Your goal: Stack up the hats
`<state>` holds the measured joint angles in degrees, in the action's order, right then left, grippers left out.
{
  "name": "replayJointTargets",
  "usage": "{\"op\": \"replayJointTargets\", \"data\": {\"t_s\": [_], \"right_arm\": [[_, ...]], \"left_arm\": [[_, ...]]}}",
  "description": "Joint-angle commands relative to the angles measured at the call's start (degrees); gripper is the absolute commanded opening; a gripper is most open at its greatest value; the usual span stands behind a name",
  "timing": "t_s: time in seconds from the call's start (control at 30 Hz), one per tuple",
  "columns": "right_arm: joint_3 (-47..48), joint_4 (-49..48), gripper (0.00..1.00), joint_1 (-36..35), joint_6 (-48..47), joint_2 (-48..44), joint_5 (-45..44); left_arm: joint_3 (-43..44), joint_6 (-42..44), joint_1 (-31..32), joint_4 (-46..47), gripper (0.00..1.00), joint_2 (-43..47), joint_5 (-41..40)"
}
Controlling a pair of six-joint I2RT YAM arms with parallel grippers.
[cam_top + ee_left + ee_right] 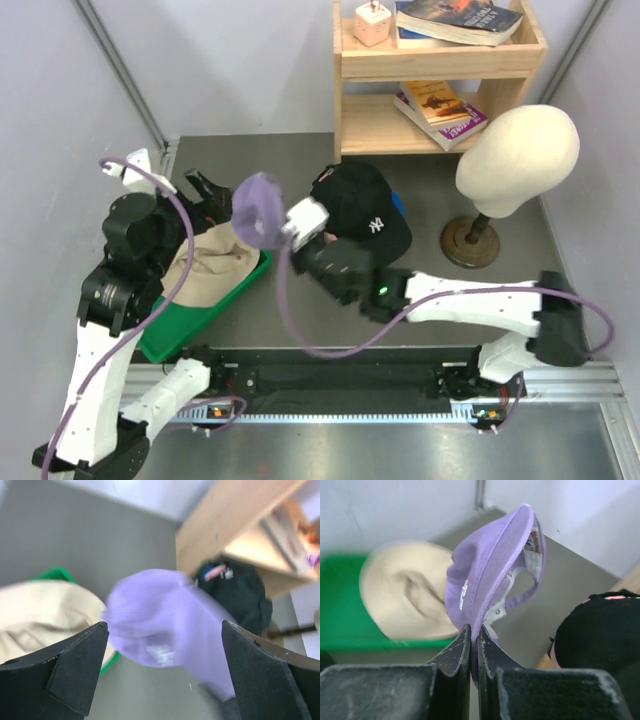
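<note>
A lavender cap (260, 208) hangs in the air between the arms. My right gripper (287, 232) is shut on its rim; the right wrist view shows the cap's edge (490, 565) pinched between the jaws of the right gripper (474, 635). My left gripper (164, 625) is open just left of the lavender cap (160, 615), not touching it. A black cap with a white logo (365, 210) sits on the table over a blue one (398, 205), with a pink edge (552, 657) beneath. A beige brimmed hat (210, 265) lies in the green tray (175, 340).
A wooden shelf (440, 90) with books stands at the back. A cream mannequin head (518, 150) on a round stand (470, 240) is at the right. Grey walls close in on both sides.
</note>
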<state>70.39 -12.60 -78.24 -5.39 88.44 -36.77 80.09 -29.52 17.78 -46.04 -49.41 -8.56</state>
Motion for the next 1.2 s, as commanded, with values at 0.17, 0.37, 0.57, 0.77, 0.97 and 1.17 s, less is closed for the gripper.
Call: {"op": "replayJointTargets", "data": {"t_s": [0.17,0.37,0.57,0.77,0.97,1.17], "right_arm": [[-16.1,-21.7,0.00,23.0,38.2,-24.4,27.8],[-23.9,-33.0,0.00,33.4,57.8,-26.0,39.8],[-29.2,-39.2,0.00,37.1,62.9,-25.2,41.3],[-33.5,-42.7,0.00,39.6,66.3,-23.3,41.9],[-38.9,-46.8,0.00,40.5,64.0,-25.0,40.6],[-42.5,-48.5,0.00,43.5,64.0,-26.0,41.1]], "left_arm": [[-8.7,7.4,0.1,20.9,0.99,6.6,-14.6],[-16.0,9.9,0.1,27.0,0.99,5.1,-17.4],[-21.9,11.6,0.1,31.2,0.99,3.6,-18.9],[-26.1,14.3,0.1,34.5,0.99,4.5,-21.5],[-29.2,15.3,0.1,35.9,0.99,5.9,-22.6],[-29.5,15.7,0.1,35.6,0.99,5.6,-22.4]]}}
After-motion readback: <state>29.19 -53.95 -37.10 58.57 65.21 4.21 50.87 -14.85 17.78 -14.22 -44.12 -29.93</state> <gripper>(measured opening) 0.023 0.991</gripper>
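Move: The right hand already pinches the purple cap's brim; the black cap topping the stack lies some 15 cm to its right, 9 cm ahead and 8 cm lower. From that hand, the cream hat in the green crate is about 18 cm left, 4 cm ahead and 19 cm down. The empty left hand has the cream hat roughly 9 cm left, 2 cm ahead and 28 cm below, the black cap about 24 cm right, 6 cm ahead and 17 cm below. Keeping its pinch on the purple cap's brim, the right hand carries it about 17 cm right and some 7 cm forward to the black cap, arching up about 12 cm and sinking nearly all the way back, while rolling some 70 degrees, left side rising. The wide-open left hand rises a little leftward, then goes forward and sinks about 10 cm from its peak, ending nearer the cream hat, turned somewhat left. ##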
